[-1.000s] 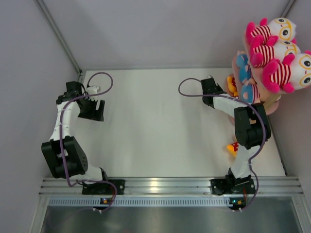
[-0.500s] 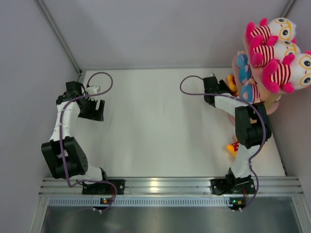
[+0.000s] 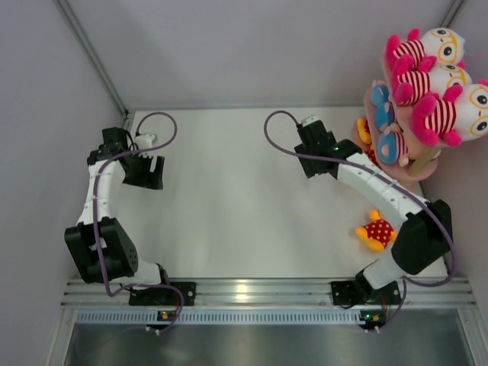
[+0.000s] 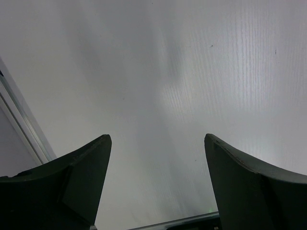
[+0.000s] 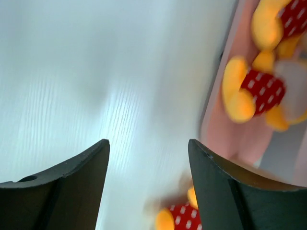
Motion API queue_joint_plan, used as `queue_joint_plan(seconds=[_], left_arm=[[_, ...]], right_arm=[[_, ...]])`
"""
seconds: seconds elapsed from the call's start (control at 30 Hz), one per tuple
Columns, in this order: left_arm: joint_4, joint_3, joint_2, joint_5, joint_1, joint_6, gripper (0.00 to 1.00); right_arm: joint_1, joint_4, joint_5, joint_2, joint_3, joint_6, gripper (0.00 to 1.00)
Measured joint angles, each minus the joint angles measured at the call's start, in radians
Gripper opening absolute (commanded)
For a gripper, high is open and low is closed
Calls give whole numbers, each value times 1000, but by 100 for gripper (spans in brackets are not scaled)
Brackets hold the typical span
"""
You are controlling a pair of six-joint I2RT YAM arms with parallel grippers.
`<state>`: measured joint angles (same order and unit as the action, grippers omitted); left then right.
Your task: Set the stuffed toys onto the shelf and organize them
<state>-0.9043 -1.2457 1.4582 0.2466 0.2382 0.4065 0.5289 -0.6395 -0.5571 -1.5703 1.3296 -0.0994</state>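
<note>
The pink shelf [image 3: 398,180] stands at the table's far right. Three white-pink striped toys [image 3: 436,82] lie on its top board, and blue-clad toys [image 3: 390,142] on the middle one. An orange toy [image 3: 364,131] in red polka dots peeks out from the bottom board. Another orange polka-dot toy [image 3: 376,232] lies on the table by the right arm. My right gripper [image 3: 313,149] hangs open and empty just left of the shelf. Its wrist view shows the open right gripper [image 5: 148,141], orange toys [image 5: 256,88] on the pink board [image 5: 225,139], and the table toy [image 5: 181,218] below. My left gripper [image 3: 146,174] is open and empty.
Grey walls close in the white table [image 3: 229,198] on the left, back and right. A metal rail [image 3: 252,291] runs along the near edge by the arm bases. The left wrist view shows the open left gripper [image 4: 157,136] over bare table.
My right gripper has opened and drawn back leftward from the shelf's bottom board, leaving an orange toy there. Its elbow swung right, uncovering the toy on the table. The left arm is unchanged.
</note>
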Motion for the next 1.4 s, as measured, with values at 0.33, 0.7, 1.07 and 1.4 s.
queue_joint_plan(seconds=[0.33,0.7,1.07,1.4], left_arm=[[-2,-5,-7,52,0,2,84],[-3,-33,7,100,0,36,84],[-14,-36,7,106,0,63,85],[-20,-39,7,109,0,64,85]], right_arm=[[-137,-571,212,157,-238,397,68],[-258,-673,196,-17,-263,497,64],[-273,-584,126,-209,-311,515,9],[-158,-562,227,-197,-185,532,0]])
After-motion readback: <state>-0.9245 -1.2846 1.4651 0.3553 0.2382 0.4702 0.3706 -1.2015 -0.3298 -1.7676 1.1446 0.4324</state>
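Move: The last orange toy in the red dotted dress lies on the table about 18 cm back and 21 cm to the right of my right hand, some 14 cm lower. The two orange toys on the shelf's bottom deck stand beyond it: the nearer about 6 cm ahead of my hand and 22 cm right, the farther 13 cm ahead and 21 cm right, both roughly 10 cm below. From my left hand the toy on the table is some 66 cm right and 13 cm back. I swing my open right hand back about 20 cm and out to the right, away from the shelf, while the wrist tips down nearly 50 degrees and turns clockwise. Then I sink beside the dotted toy's foot end, shut the fingers on a yellow foot, and pull it some 5 cm left and a little forward. ##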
